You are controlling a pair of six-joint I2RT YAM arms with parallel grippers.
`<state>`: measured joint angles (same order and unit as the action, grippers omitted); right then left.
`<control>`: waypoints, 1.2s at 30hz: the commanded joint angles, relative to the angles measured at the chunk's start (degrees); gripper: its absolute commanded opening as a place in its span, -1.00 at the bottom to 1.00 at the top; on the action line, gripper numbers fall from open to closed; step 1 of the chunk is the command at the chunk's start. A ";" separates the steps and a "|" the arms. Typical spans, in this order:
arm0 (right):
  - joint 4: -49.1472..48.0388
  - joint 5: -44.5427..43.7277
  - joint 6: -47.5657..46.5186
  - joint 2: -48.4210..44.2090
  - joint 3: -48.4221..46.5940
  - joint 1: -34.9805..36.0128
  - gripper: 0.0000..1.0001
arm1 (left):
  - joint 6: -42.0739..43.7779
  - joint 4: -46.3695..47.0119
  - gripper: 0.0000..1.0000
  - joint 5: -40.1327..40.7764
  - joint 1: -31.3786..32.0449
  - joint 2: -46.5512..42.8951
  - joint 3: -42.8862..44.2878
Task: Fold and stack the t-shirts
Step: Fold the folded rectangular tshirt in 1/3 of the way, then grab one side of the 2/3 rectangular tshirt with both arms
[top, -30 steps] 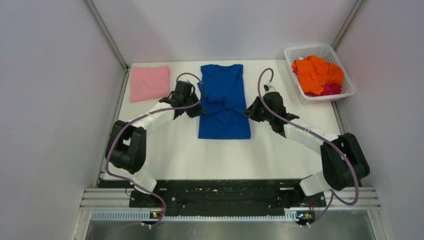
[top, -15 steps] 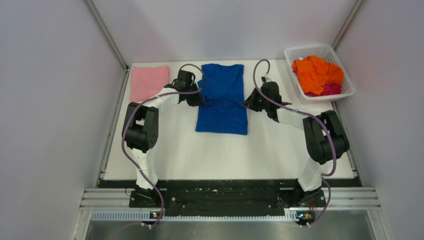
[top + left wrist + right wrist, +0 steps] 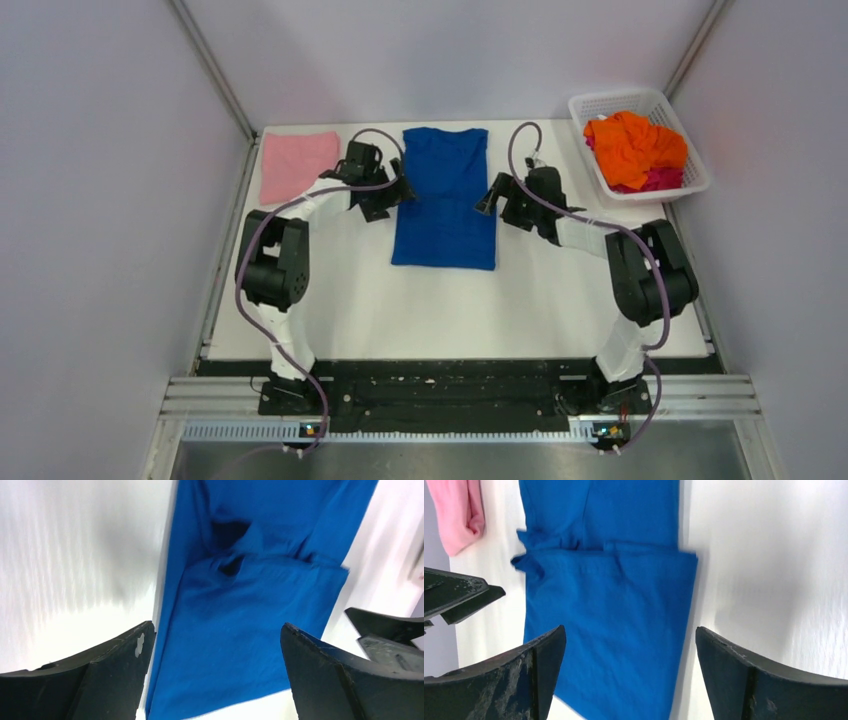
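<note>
The royal-blue t-shirt (image 3: 445,195) lies flat in a long narrow rectangle with its sleeves folded in, at the table's middle back. It fills the left wrist view (image 3: 250,595) and the right wrist view (image 3: 609,595). My left gripper (image 3: 398,188) is open and empty at the shirt's left edge. My right gripper (image 3: 486,197) is open and empty at its right edge. A folded pink t-shirt (image 3: 296,164) lies at the back left, also showing in the right wrist view (image 3: 456,515). Orange (image 3: 632,142) and magenta (image 3: 668,178) shirts lie crumpled in the basket.
The white mesh basket (image 3: 600,105) stands at the back right corner. Grey walls enclose the white table (image 3: 440,310) on three sides. The arm bases and a black rail lie along the near edge.
Both grippers have let go of the blue shirt and opened, drawing slightly outward from its edges. The shirt now lies flatter, its folded sleeves settled.
</note>
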<state>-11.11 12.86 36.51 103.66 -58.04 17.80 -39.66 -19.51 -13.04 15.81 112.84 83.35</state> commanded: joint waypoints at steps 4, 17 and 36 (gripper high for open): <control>1.86 0.31 0.30 -12.98 10.21 1.91 0.97 | -1.25 1.78 0.98 -1.04 0.18 -14.68 -19.25; 5.57 -4.20 5.08 -14.99 18.00 9.10 0.69 | -4.82 8.89 -0.06 -3.39 0.71 -14.13 -31.12; 2.62 -5.43 3.72 -18.98 24.20 11.08 -1.00 | -4.98 11.99 -1.00 -5.52 3.34 -22.96 -40.26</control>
<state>-10.22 7.05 42.09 90.35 -36.12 27.20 -45.56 -5.91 -19.20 17.45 96.75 47.59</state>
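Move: The blue shirt's near left corner lies about 13 cm back from the left hand, 1 cm to its left and 6 cm below. Its near right corner is some 12 cm back from the right hand, 1 cm left and 5 cm below. The folded pink shirt sits about 20 cm left and 4 cm ahead of the left hand, the basket roughly 29 cm right and 10 cm ahead of the right hand. Both open hands draw back about 13 cm, sink 5–6 cm and pinch the blue shirt's two near corners. ##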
